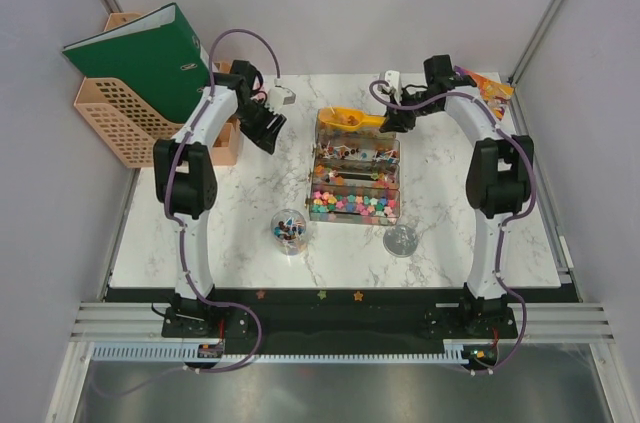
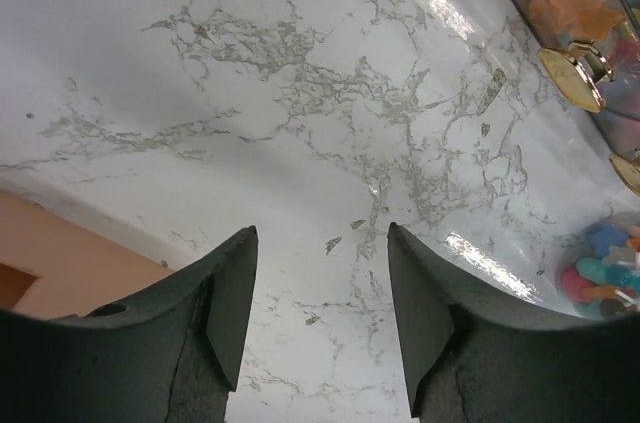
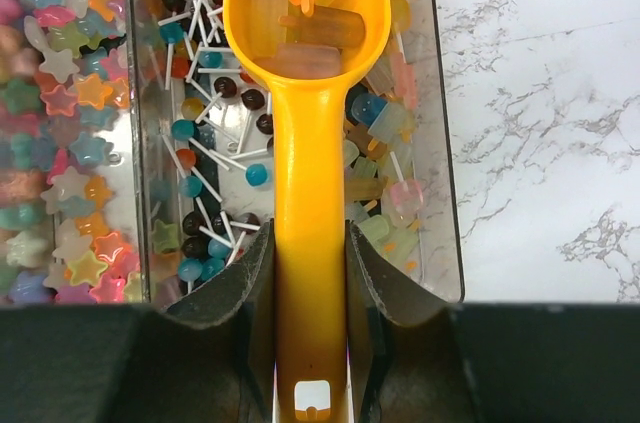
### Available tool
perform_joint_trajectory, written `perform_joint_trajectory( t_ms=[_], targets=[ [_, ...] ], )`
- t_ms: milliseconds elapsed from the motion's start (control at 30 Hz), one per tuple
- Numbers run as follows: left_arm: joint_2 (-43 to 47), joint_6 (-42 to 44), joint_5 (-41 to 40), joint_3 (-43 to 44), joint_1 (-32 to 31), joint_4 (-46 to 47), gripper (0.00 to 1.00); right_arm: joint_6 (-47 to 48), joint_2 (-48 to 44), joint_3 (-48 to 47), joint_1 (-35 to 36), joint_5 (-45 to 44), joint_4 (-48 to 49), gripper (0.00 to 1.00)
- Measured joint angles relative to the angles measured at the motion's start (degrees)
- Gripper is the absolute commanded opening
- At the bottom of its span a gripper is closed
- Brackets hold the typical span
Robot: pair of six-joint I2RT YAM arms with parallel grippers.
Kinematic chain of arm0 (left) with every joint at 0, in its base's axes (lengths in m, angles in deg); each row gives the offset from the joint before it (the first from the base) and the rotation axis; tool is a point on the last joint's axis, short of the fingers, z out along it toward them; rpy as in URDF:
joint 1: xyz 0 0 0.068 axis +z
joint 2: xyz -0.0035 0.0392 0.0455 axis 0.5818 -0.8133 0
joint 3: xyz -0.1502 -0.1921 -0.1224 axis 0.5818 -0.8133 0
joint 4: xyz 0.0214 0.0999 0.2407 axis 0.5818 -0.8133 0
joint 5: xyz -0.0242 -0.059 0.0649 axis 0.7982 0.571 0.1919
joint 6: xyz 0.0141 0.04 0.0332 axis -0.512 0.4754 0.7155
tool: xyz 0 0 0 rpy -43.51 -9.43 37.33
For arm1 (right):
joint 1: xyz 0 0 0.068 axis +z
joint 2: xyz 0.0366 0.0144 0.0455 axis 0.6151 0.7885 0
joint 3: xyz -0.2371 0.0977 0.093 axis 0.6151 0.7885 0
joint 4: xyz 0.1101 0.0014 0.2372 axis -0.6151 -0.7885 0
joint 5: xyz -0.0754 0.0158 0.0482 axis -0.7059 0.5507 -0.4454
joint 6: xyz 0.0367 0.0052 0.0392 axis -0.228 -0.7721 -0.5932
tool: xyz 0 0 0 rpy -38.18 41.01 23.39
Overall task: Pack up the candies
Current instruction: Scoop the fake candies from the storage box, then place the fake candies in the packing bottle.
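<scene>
The candies lie sorted in a clear compartment box (image 1: 392, 175): stars (image 3: 70, 143), lollipops (image 3: 205, 133) and ice-lolly shapes (image 3: 392, 193). My right gripper (image 3: 310, 233) is shut on the handle of an orange scoop (image 3: 310, 143). The scoop's bowl holds several ice-lolly candies (image 3: 300, 3) and hovers over the box's far end (image 1: 345, 119). A clear cup (image 1: 288, 231) with some candies in it stands in front of the box, and shows in the left wrist view as the cup (image 2: 605, 268). My left gripper (image 2: 320, 243) is open over bare marble, left of the box (image 1: 265, 128).
A peach basket (image 1: 110, 113) with a green binder (image 1: 150, 53) stands at the back left, close to my left arm. A round clear lid (image 1: 400, 240) lies in front of the box. An orange packet (image 1: 490, 86) sits at the back right. Gold clasps (image 2: 570, 73) edge the box.
</scene>
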Motion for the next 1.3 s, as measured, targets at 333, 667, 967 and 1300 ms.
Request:
perform_joint_trajectory(
  t_ms=[333, 667, 967, 1300],
  targets=[
    [1.2, -3.54, -3.02, -0.02, 0.87, 3.37, 0.83, -2.82, -12.87, 9.86, 0.24, 3.91, 0.31, 0.0],
    [3.67, -9.42, -4.92, 0.46, 0.87, 8.24, 1.0, 1.9, -30.23, 28.52, 7.34, 2.16, -0.04, 0.0],
    [3.91, -11.61, -6.05, 2.69, 0.87, 10.51, 1.0, 8.48, -33.31, 33.51, 12.59, -3.28, -5.55, 0.0],
    [5.57, -12.68, -6.27, 1.64, 0.87, 12.61, 1.0, 13.84, -33.29, 30.69, 17.79, -8.35, -10.56, 0.0]
  ],
)
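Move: The storage box, the round clear jar, lies about 29 cm back and 26 cm left of the right hand, some 10 cm lower. Also about 10 cm down, the jelly candy drawer is 4 cm ahead and 8 cm left, the lollipop drawer 4 cm back and 8 cm left, the star candy drawer 21 cm back and 8 cm left. From the left hand the storage box is about 24 cm back and 5 cm right, 6 cm below. Still pinching the loaded scoop's handle, the right hand lifts it off the jelly drawer and draws it back some 21 cm, easing left, across the other drawers towards the storage box; it rises, then sinks partway, turning about 25 degrees counter-clockwise. The empty left hand opens wide, rising and moving forward away from the storage box. ##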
